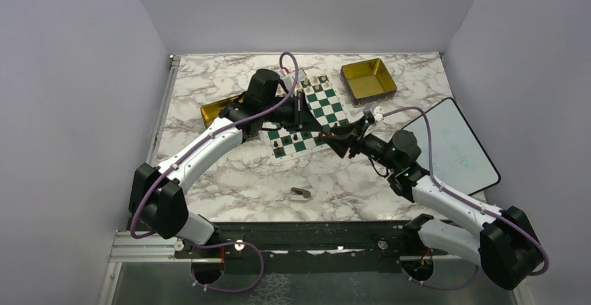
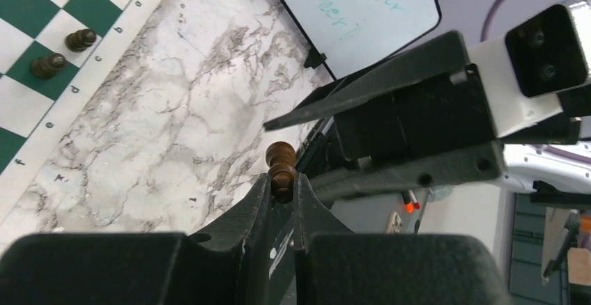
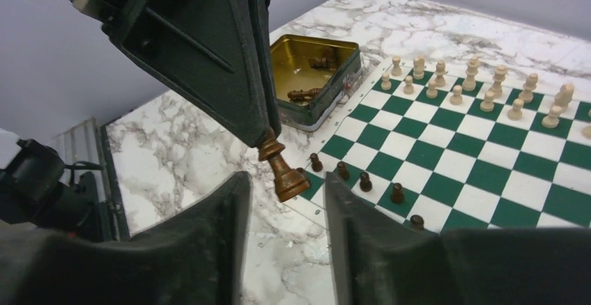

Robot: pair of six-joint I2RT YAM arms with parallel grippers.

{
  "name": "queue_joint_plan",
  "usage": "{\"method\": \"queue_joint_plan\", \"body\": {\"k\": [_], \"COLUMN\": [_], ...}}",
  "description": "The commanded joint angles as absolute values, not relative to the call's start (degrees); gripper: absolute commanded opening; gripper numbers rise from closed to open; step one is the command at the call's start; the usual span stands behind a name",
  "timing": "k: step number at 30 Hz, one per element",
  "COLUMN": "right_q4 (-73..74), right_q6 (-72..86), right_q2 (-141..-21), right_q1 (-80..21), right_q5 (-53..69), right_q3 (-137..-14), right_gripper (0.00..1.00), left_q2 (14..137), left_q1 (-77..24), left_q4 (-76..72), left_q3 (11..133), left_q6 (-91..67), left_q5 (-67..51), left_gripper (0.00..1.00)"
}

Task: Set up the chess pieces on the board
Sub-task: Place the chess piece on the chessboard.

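Note:
A dark brown chess piece [image 2: 281, 160] hangs above the marble, near the board's near edge, with my left gripper [image 2: 282, 180] shut on its top. In the right wrist view the same piece [image 3: 282, 173] hangs base down from the left fingers [image 3: 230, 75]. My right gripper [image 3: 286, 188] stands open around its base, and neither jaw touches it. The green-and-white board [image 1: 327, 103] carries several dark pawns [image 3: 366, 181] on its near rows and pale pieces [image 3: 474, 75] on the far side. Both grippers meet by the board's near right corner [image 1: 329, 134].
A gold tin [image 3: 327, 75] with loose dark pieces [image 3: 301, 95] sits left of the board. A second gold tin [image 1: 368, 80] stands at the back right. A whiteboard tablet [image 1: 453, 145] lies right. A small dark object [image 1: 301, 193] lies on the marble near the front.

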State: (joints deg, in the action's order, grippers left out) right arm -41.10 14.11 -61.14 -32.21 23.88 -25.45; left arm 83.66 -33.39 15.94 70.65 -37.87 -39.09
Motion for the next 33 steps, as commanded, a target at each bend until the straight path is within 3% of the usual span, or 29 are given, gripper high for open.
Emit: {"method": "queue_joint_plan", "body": {"k": [1,4,5,6,17,33], "right_q4": [-34.1,-28.5,-26.8,-25.0,-0.3,8.5], "right_q6": [13.5,12.4,12.0,11.7,15.0,9.4], "right_q2": [-56.1,-51.8,-50.2,-48.5,-38.2,-31.4], "right_q1": [-32.5,-32.5,-32.5,-32.5,-32.5,-32.5], "right_q5": [21.3,21.2,21.2,21.1,6.2,0.3], "right_q3": [-25.8,-25.2,-25.0,-25.0,-33.0,-34.1], "right_gripper": [0.55,0.83,0.97,1.0,1.0,1.0], "left_q2": [83.5,84.3,84.8,85.1,93.2,104.5], "left_q1": [-33.6,-33.7,-33.8,-33.9,-37.4,-39.7], "left_q4": [19.0,23.2,24.4,25.7,32.2,31.9], "left_q3": [72.0,73.5,74.1,74.7,80.5,79.5], "left_q6": [-33.9,-30.0,-28.5,-27.4,-19.2,-21.0], "left_q5": [-33.4,-28.1,-26.1,-23.9,-1.3,3.0], "left_gripper": [0.1,0.1,0.1,0.1,0.1,0.1]}}
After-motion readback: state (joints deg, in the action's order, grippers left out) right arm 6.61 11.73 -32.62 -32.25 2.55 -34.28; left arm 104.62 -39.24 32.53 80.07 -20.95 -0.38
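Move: The dark chess piece is already pinched in the left hand. Its likely goal, empty f8, lies about 8 cm ahead, 5 cm left and 22 cm below. The f7 pawn stands some 3 cm beyond f8; the d8 piece is 10 cm ahead and 1 cm right of the hand, the h8 rook 5 cm ahead and 11 cm left. From the right hand, f8 is roughly 8 cm ahead, 8 cm left and 21 cm below. The dark chess piece, kept pinched, is lowered some 16 cm by the left hand towards the f8 edge of the board, swinging forward about 7 cm and slightly left before going nearly straight down, fingers tipping from sideways to steeply down. The right hand finishes opening and backs off right about 9 cm, slightly back and up, turning clockwise. ##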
